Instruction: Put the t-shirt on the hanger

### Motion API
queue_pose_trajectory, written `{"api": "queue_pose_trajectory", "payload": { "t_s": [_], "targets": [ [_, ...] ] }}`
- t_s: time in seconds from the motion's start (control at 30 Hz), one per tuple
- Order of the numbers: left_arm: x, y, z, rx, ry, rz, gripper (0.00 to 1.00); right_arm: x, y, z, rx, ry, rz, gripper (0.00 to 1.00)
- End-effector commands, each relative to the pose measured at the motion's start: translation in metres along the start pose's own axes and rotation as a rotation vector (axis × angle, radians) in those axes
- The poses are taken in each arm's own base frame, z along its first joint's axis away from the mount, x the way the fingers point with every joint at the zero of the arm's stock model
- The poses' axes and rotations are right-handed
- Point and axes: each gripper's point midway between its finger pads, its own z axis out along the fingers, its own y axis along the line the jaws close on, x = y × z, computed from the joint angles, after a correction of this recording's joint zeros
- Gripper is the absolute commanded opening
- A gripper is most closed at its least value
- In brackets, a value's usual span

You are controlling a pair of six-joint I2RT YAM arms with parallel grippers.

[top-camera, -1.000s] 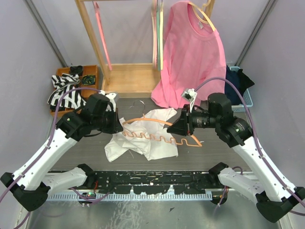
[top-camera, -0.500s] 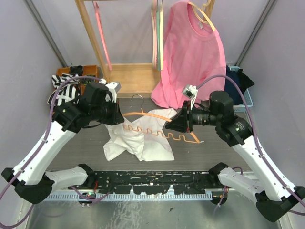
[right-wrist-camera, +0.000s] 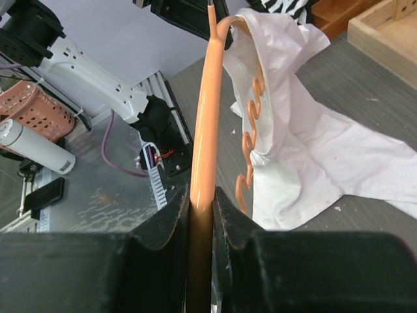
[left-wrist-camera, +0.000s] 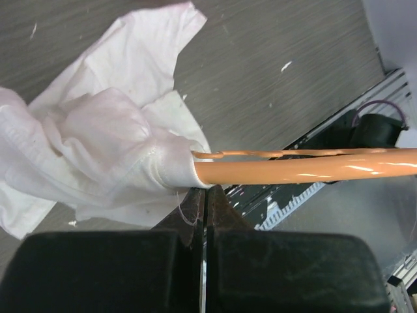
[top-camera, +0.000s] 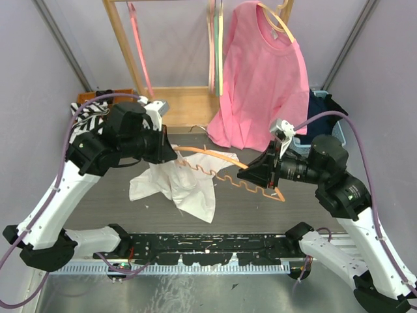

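Note:
The white t-shirt (top-camera: 189,186) hangs bunched from the left end of the orange hanger (top-camera: 202,152), partly lifted off the table. In the left wrist view the t-shirt (left-wrist-camera: 98,143) wraps the hanger's arm (left-wrist-camera: 306,168) like a sleeve. My left gripper (top-camera: 171,154) (left-wrist-camera: 206,190) is shut, pinching a thin edge of the cloth just under that arm. My right gripper (top-camera: 244,173) (right-wrist-camera: 202,195) is shut on the hanger's other arm (right-wrist-camera: 205,124). Beside the wavy lower bar drapes the t-shirt (right-wrist-camera: 306,150).
A pink t-shirt (top-camera: 264,78) hangs on a cream hanger from the wooden rack (top-camera: 176,107) at the back. Pink (top-camera: 140,52) and green (top-camera: 215,45) hangers hang there too. Striped cloth (top-camera: 88,120) lies back left; dark clothes (top-camera: 322,111) fill a basket back right.
Both arms have raised the hanger with the shirt on it. The left gripper went up and back. The right gripper drew to the right, and the shirt now hangs lower-left of the hanger.

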Motion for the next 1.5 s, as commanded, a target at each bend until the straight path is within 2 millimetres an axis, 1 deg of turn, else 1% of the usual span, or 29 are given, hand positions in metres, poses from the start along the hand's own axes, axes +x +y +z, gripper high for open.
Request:
{"api": "queue_pose_trajectory", "payload": {
  "t_s": [0.0, 0.1, 0.2, 0.23, 0.4, 0.57, 0.73, 0.83, 0.97, 1.03, 1.1, 1.2, 1.3, 1.37, 1.47],
  "targets": [
    [0.024, 0.013, 0.014, -0.031, 0.046, -0.024, 0.00, 0.009, 0.003, 0.001, -0.028, -0.014, 0.025, 0.01],
    [0.044, 0.027, 0.024, -0.077, 0.088, -0.048, 0.00, 0.022, -0.002, 0.005, -0.028, -0.028, 0.085, 0.01],
    [0.057, 0.033, 0.034, -0.089, 0.106, -0.068, 0.00, 0.040, -0.012, 0.009, -0.013, -0.020, 0.142, 0.01],
    [0.062, 0.036, 0.038, -0.096, 0.118, -0.073, 0.00, 0.049, -0.016, 0.011, -0.008, -0.008, 0.164, 0.01],
    [0.067, 0.039, 0.046, -0.102, 0.129, -0.081, 0.00, 0.066, -0.024, 0.016, -0.004, -0.006, 0.201, 0.01],
    [0.068, 0.038, 0.051, -0.101, 0.136, -0.075, 0.00, 0.067, -0.024, 0.020, -0.026, -0.025, 0.201, 0.01],
    [0.068, 0.038, 0.054, -0.104, 0.142, -0.067, 0.00, 0.053, -0.016, 0.021, -0.086, -0.085, 0.146, 0.01],
    [0.065, 0.039, 0.051, -0.114, 0.135, -0.059, 0.00, 0.044, -0.012, 0.022, -0.117, -0.121, 0.106, 0.01],
    [0.060, 0.039, 0.044, -0.122, 0.122, -0.047, 0.00, 0.042, -0.011, 0.021, -0.131, -0.160, 0.074, 0.01],
    [0.057, 0.038, 0.041, -0.118, 0.115, -0.043, 0.00, 0.045, -0.013, 0.022, -0.135, -0.180, 0.070, 0.01],
    [0.055, 0.036, 0.039, -0.115, 0.110, -0.040, 0.00, 0.053, -0.017, 0.025, -0.139, -0.187, 0.086, 0.01],
    [0.050, 0.036, 0.033, -0.127, 0.099, -0.034, 0.00, 0.055, -0.020, 0.023, -0.111, -0.179, 0.063, 0.01],
    [0.044, 0.038, 0.024, -0.146, 0.075, -0.021, 0.00, 0.063, -0.026, 0.023, -0.070, -0.100, 0.061, 0.01],
    [0.040, 0.039, 0.020, -0.157, 0.065, -0.010, 0.00, 0.071, -0.026, 0.023, -0.076, -0.063, 0.079, 0.01],
    [0.036, 0.039, 0.014, -0.168, 0.066, -0.002, 0.00, 0.080, -0.030, 0.023, -0.044, 0.003, 0.104, 0.01]
  ]
}}
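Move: The left hand pinches the edge of the white t-shirt, with one hanger shoulder inside the cloth. The hanger's hook base is roughly 9 cm to its right and 2 cm ahead; the bulk of the shirt hangs and lies about 20 cm below, with the rack shelf some 27 cm ahead at that same depth. The right hand grips the hanger's other shoulder, with the pinched shirt edge about 21 cm to its left, 5 cm ahead and slightly lower. Still pinching the shirt edge on the left and the hanger on the right, both hands sink together about 10 cm towards the table. The left then climbs back some 3 cm, while the right bobs up a little and settles low again. The left fingers tip more steeply down; the right hand rolls some 15 degrees with the drop, then partly back. ##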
